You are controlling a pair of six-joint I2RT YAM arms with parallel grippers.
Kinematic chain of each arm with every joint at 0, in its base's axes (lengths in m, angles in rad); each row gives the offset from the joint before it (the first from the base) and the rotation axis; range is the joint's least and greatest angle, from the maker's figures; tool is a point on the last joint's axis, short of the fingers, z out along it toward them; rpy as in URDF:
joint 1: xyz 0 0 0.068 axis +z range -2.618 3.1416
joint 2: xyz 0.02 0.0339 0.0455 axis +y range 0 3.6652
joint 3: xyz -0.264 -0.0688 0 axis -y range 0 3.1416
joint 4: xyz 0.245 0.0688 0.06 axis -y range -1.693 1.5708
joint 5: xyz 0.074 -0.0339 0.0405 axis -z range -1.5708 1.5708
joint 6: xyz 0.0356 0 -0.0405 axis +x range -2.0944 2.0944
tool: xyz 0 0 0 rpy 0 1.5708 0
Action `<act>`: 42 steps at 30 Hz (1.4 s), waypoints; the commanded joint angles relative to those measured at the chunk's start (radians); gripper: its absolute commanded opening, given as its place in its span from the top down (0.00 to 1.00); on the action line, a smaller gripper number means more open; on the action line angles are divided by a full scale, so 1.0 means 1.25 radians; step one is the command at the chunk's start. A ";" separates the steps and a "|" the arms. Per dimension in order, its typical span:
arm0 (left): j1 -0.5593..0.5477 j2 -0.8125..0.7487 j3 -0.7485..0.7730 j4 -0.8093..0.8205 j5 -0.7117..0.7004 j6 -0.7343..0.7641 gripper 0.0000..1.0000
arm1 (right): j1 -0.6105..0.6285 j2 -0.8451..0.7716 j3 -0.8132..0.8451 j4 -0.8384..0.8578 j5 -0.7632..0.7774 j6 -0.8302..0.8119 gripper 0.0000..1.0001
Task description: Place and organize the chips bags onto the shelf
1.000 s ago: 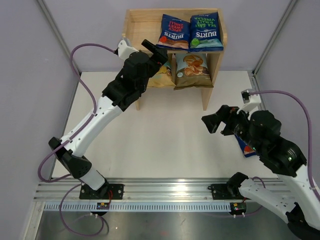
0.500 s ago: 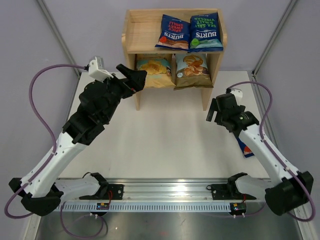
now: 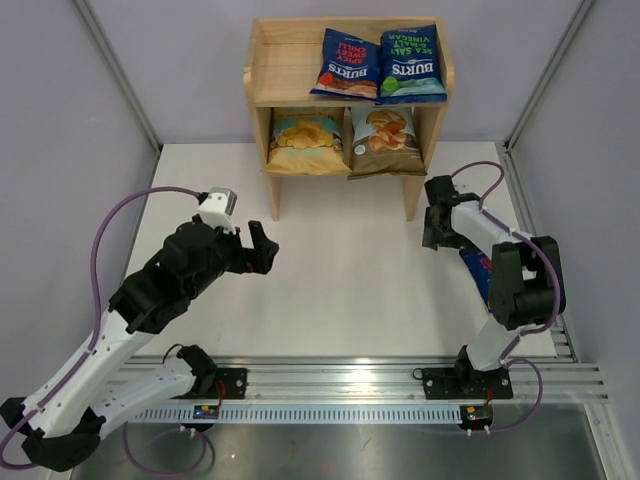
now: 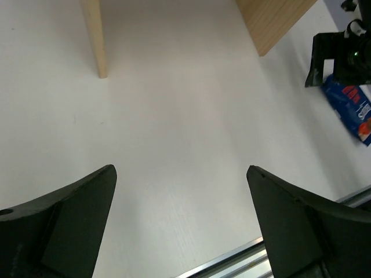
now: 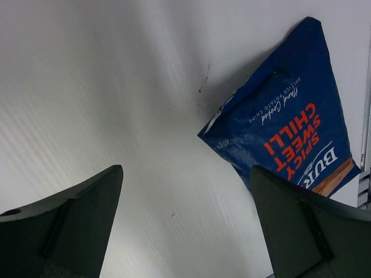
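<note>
The wooden shelf (image 3: 270, 70) stands at the back of the table. Two dark-blue Burts chips bags (image 3: 346, 62) (image 3: 412, 64) lie on its top tier. On the lower tier sit a yellow bag (image 3: 305, 140) and a light-blue and brown bag (image 3: 385, 133). A third Burts bag (image 5: 290, 127), red-lettered, lies flat on the table at the right (image 3: 478, 272). My right gripper (image 5: 185, 226) hangs open just left of that bag (image 3: 436, 228), touching nothing. My left gripper (image 3: 262, 250) is open over bare table (image 4: 181, 231).
In the left wrist view, a shelf leg (image 4: 94, 35) and the shelf's right side panel (image 4: 275, 20) stand ahead, with the right gripper (image 4: 339, 52) beyond. Grey walls close in left and right. A metal rail (image 3: 340, 378) runs along the near edge.
My left arm has pulled back from the shelf's lower tier to the left middle of the table. My right arm has reached out to beside the shelf's right leg.
</note>
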 commanded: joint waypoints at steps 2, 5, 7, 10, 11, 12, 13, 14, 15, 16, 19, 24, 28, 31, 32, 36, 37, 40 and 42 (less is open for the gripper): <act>0.000 -0.075 -0.029 -0.084 0.033 0.092 0.01 | -0.022 0.060 0.044 0.033 0.055 -0.052 0.02; 0.000 -0.122 -0.071 -0.098 0.055 0.122 0.01 | -0.025 0.101 0.034 0.055 0.107 -0.062 0.03; 0.000 -0.148 -0.105 -0.082 0.024 0.129 0.01 | -0.028 0.131 0.043 0.043 0.147 -0.068 0.04; 0.000 -0.172 -0.170 -0.046 0.010 0.107 0.01 | -0.038 0.174 0.049 0.038 0.163 -0.074 0.05; -0.001 -0.173 -0.173 -0.046 0.028 0.106 0.01 | -0.043 0.185 0.048 0.037 0.168 -0.071 0.07; -0.001 -0.181 -0.169 -0.047 0.025 0.108 0.01 | -0.044 0.189 0.045 0.049 0.175 -0.073 0.08; -0.001 -0.187 -0.171 -0.047 0.025 0.108 0.01 | -0.048 0.190 0.043 0.056 0.176 -0.075 0.10; -0.001 -0.193 -0.172 -0.046 0.012 0.106 0.01 | -0.051 0.200 0.042 0.056 0.175 -0.079 0.16; -0.001 -0.199 -0.175 -0.047 0.007 0.104 0.01 | -0.061 0.203 0.041 0.055 0.175 -0.081 0.20; -0.003 -0.213 -0.175 -0.047 0.009 0.104 0.01 | -0.065 0.206 0.039 0.049 0.176 -0.081 0.25; -0.012 -0.235 -0.179 -0.044 0.005 0.104 0.01 | -0.068 0.212 0.034 0.038 0.173 -0.076 0.35; -0.014 -0.240 -0.180 -0.044 0.003 0.104 0.01 | -0.068 0.209 0.042 0.027 0.153 -0.064 0.53; -0.014 -0.232 -0.179 -0.045 -0.001 0.104 0.01 | -0.068 0.198 0.047 0.009 0.140 -0.046 0.74; -0.015 -0.226 -0.178 -0.046 -0.004 0.104 0.01 | -0.067 0.163 0.042 0.004 0.137 -0.032 0.90; -0.015 -0.223 -0.178 -0.047 -0.005 0.104 0.01 | -0.067 0.151 0.034 0.004 0.132 -0.025 0.92; -0.015 -0.215 -0.174 -0.050 -0.015 0.104 0.01 | -0.066 0.072 0.009 0.009 0.115 -0.004 1.00; -0.015 -0.214 -0.174 -0.050 -0.018 0.104 0.01 | -0.064 0.053 0.003 0.012 0.094 0.000 1.00; -0.014 -0.203 -0.168 -0.054 -0.026 0.107 0.01 | -0.049 -0.037 -0.021 0.010 0.064 0.010 1.00; -0.014 -0.198 -0.164 -0.054 -0.028 0.108 0.01 | -0.038 -0.104 -0.029 0.001 0.043 0.021 1.00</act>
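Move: The last chips bag, spicy chilli, lies flat with its middle about 10 cm to the right of the right hand, 6 cm back and 5 cm below, its nearest corner much closer. The shelf's right foot stands roughly 10 cm left and 8 cm ahead of that hand; the table's right rail runs some 19 cm to its right, level with it. From the left hand the bag is about 53 cm right, 5 cm ahead and 27 cm lower. The bag's nearest corner is where the right hand heads: about 6 cm right and 4 cm down, fingers swinging some 15 degrees to the right, then closing from wide open to pinch it. Once nearly shut, the hand rises about 4.5 cm, easing slightly left and back and partly untilting. The left hand, open and empty, withdraws from the shelf, down 6 cm, back and left 4 cm each. ##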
